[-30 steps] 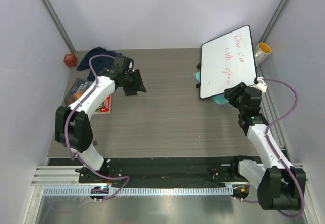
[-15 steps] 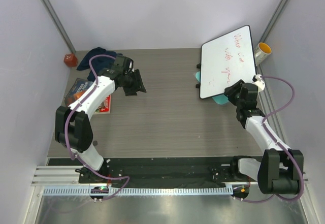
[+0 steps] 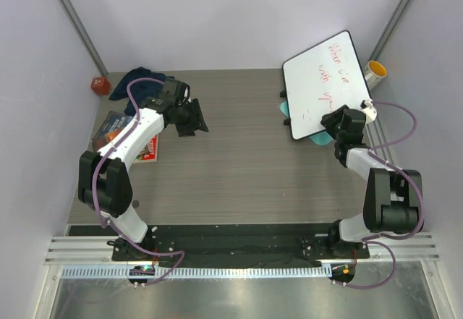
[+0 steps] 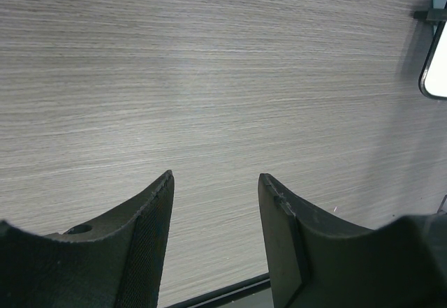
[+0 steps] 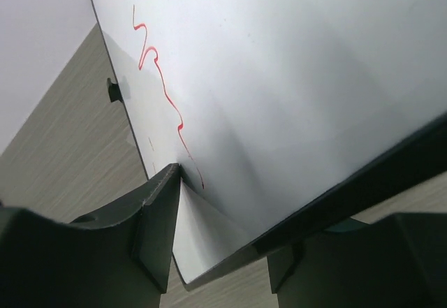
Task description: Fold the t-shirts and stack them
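A crumpled dark navy t-shirt (image 3: 141,75) lies at the back left of the table, behind my left arm. My left gripper (image 3: 194,120) hovers over bare tabletop right of it, open with nothing between its fingers (image 4: 216,177). At the right, my right gripper (image 3: 334,125) is closing on the near corner of a whiteboard (image 3: 322,80) with red writing. In the right wrist view the whiteboard (image 5: 279,77) crosses the jaws slantwise (image 5: 227,210): one fingertip presses its white face and the other sits under its black frame. No t-shirt shows in either wrist view.
A teal board (image 3: 318,139) peeks out under the whiteboard. A yellow-rimmed white cup (image 3: 374,71) lies at the back right wall. A red object (image 3: 100,84) and a printed booklet (image 3: 119,132) sit at the left. Side walls close in on both sides.
The right arm has pulled back toward the right wall, and the whiteboard has tilted and swung with it. The left arm has not moved.
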`<state>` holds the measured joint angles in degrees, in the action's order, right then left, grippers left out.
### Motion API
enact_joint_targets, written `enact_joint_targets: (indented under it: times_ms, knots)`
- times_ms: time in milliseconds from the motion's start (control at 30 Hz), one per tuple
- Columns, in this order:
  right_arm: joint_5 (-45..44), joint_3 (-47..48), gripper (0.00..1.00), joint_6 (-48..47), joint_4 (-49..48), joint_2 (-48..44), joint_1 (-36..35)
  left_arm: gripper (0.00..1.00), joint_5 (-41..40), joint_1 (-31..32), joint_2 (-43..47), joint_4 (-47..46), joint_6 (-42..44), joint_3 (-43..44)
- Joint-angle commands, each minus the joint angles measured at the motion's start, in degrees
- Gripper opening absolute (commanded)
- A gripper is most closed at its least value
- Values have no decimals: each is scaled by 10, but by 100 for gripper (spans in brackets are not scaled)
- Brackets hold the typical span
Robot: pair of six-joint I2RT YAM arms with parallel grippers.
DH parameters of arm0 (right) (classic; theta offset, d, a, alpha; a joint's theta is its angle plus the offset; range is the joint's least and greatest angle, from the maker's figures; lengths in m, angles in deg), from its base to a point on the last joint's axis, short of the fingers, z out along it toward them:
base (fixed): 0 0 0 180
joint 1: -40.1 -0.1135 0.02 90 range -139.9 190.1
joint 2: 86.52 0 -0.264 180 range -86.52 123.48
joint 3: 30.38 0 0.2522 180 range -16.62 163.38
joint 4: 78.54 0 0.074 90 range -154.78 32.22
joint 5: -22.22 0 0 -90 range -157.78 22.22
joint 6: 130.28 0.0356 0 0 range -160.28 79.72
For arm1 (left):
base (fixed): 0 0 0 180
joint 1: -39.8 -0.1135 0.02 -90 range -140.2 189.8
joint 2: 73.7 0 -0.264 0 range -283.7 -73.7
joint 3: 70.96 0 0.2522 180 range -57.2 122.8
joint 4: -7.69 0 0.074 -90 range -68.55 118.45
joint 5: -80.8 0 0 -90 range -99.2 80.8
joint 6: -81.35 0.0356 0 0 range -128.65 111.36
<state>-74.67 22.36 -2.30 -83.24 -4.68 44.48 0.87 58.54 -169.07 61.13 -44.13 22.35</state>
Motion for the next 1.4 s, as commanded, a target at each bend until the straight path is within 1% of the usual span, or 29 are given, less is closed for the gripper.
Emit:
enact_joint_targets:
  times_ms: [0, 33, 67, 100, 133, 167, 233, 367, 433, 567, 700, 733, 833, 1033, 1233, 1367]
  knots:
    - [51, 17, 47, 0, -139, 51, 2, 53, -5, -3, 17, -5, 9, 2]
    - [80, 15, 41, 2, -172, 58, 2, 53, -5, -3, 16, -5, 9, 2]
    - [91, 14, 29, 8, -191, 66, 4, 52, -5, -3, 15, -5, 9, 2]
    - [104, 14, 25, 11, -220, 78, 5, 52, -5, -3, 14, -5, 9, 2]
    - [128, 14, 17, 13, -233, 85, 7, 53, -5, -3, 13, -4, 10, 2]
    - [141, 13, 7, 21, -245, 91, 9, 52, -5, -2, 12, -4, 10, 2]
    - [158, 8, 2, 27, -268, 100, 13, 53, -5, -3, 11, -4, 10, 3]
    - [237, -3, 1, 40, -304, 106, 16, 53, -5, -3, 6, -4, 9, 4]
    - [260, -7, 1, 45, -308, 109, 16, 52, -4, -3, 5, -4, 9, 6]
    - [276, -23, 1, 42, -282, 98, 16, 52, -7, -3, 7, -4, 9, 4]
    - [236, -68, 2, 33, -268, 59, 16, 52, -9, -3, 9, -4, 9, 3]
    - [239, -75, 1, 31, -265, 54, 16, 52, -10, -3, 9, -4, 9, 3]
    - [290, -72, 1, 31, -265, 61, 15, 52, -9, -3, 7, -4, 9, 4]
    - [344, -62, 1, 26, -248, 67, 10, 52, -14, -3, 10, -2, 10, 4]
    - [366, -52, 1, -5, -218, 77, -38, 52, -13, -3, 8, -2, 10, 8]
    - [382, -48, 1, -9, -230, 103, -82, 52, -15, -3, 9, -1, 11, 9]
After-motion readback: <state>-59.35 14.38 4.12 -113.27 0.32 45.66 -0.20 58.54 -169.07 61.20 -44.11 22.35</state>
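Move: Whiteboard: its near edge already lies between the right hand's open fingers, one over the face and one beneath. The board's middle is about 9 cm ahead of that hand and 7 cm to its left, roughly at its height. The mug stands some 11 cm ahead and 8 cm to the right, and the teal sheet lies around 6 cm left, level fore and aft, some 11 cm below. From the idle left hand the whiteboard is about 12 cm ahead, 38 cm right. Up, left and a little forward, the right hand goes about 5 cm along with the whiteboard's near edge while its fingers close early and pinch the edge. The wrist tips the fingers upward nearly 20 degrees, rolls the hand's left side up and turns counter-clockwise; keeping the pinch, the hand then eases back and down a centimetre or so before edging left. ##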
